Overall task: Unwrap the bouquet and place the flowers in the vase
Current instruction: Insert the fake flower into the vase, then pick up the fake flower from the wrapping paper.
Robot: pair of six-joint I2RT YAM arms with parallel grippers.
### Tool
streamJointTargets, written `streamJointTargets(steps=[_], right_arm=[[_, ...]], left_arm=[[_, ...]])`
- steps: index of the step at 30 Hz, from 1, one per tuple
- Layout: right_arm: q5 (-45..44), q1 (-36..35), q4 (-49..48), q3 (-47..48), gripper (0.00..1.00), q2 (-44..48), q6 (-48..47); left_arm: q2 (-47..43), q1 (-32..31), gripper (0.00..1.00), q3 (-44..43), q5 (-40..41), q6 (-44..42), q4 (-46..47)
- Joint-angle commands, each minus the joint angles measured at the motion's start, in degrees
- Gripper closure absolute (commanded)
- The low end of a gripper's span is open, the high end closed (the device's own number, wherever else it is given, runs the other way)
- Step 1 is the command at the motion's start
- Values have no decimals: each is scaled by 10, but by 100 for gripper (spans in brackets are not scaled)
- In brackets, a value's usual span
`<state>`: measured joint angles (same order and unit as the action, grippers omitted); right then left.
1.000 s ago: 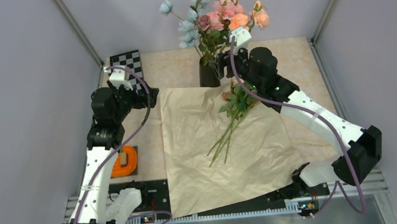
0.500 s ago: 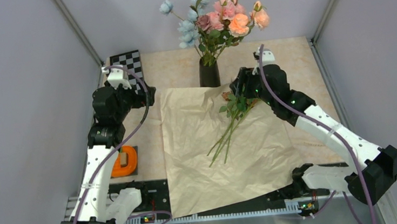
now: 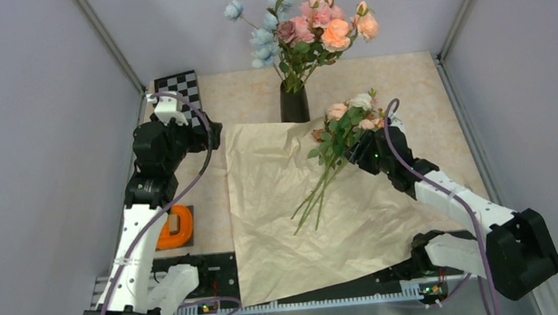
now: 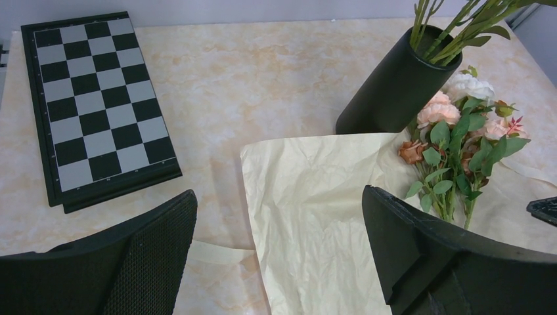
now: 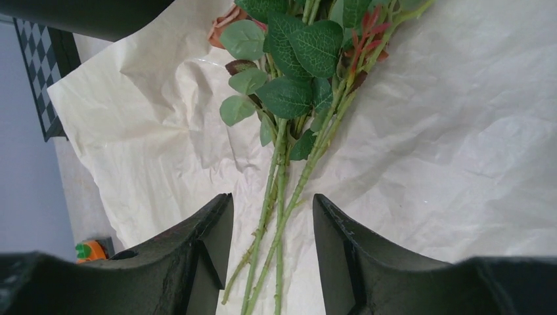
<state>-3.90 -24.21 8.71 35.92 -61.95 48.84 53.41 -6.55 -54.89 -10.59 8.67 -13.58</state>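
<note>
The flowers [image 3: 349,117] lie on the unfolded tan paper [image 3: 305,231], with their cream and pink blooms to the upper right and their green stems [image 3: 314,196] running down to the left. My right gripper [image 3: 361,152] hovers low over the leafy part. In the right wrist view its jaws are open [image 5: 272,200], one on each side of the stems [image 5: 284,177], with a gap on both sides. The black vase [image 3: 293,104] stands just beyond the paper's far edge. My left gripper [image 3: 209,133] is wide open [image 4: 279,197] at the paper's far left corner, holding nothing.
A taller bunch of pink, orange and pale-blue flowers [image 3: 302,26] stands in the vase. A checkerboard [image 3: 178,86] lies at the far left. An orange object [image 3: 175,227] sits beside the left arm. Grey walls enclose the table on three sides.
My right arm has swung from beside the vase towards the near right and lowered over the stems, uncovering the blooms. Its jaws have narrowed. The left arm has stayed put.
</note>
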Motion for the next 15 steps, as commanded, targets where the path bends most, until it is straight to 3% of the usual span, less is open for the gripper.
streamJointTargets(steps=[1,15], right_arm=[[24,1,-106,-30,51,-21,54],[58,0,-228,-65,55,-128,72]], left_arm=[[-3,-4,1,0,5,3,18],[3,-8,1,1,0,7,20]])
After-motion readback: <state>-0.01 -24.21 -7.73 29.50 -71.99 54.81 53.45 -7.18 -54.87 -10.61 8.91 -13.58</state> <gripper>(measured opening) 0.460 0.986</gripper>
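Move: The loose stems, just below the leaves, lie about 4 cm to the left of the right hand and 1 cm ahead, some 12 cm beneath it. The flower heads spread 14 cm ahead and 4 cm to its right; the cut stem ends reach back 13 cm and left 11 cm. The vase stands roughly 17 cm ahead and 12 cm left. From the left hand the stems are about 27 cm right, 2 cm back and 29 cm below. The bare stems below the leaves draw nearer as the right hand sinks about 4.5 cm towards them, quickest at first, then easing over to the left and slightly forward, some 2 cm leftward in all. Its wrist rolls less than 10 degrees, left side up, and the half-open fingers stay apart, touching nothing yet. ##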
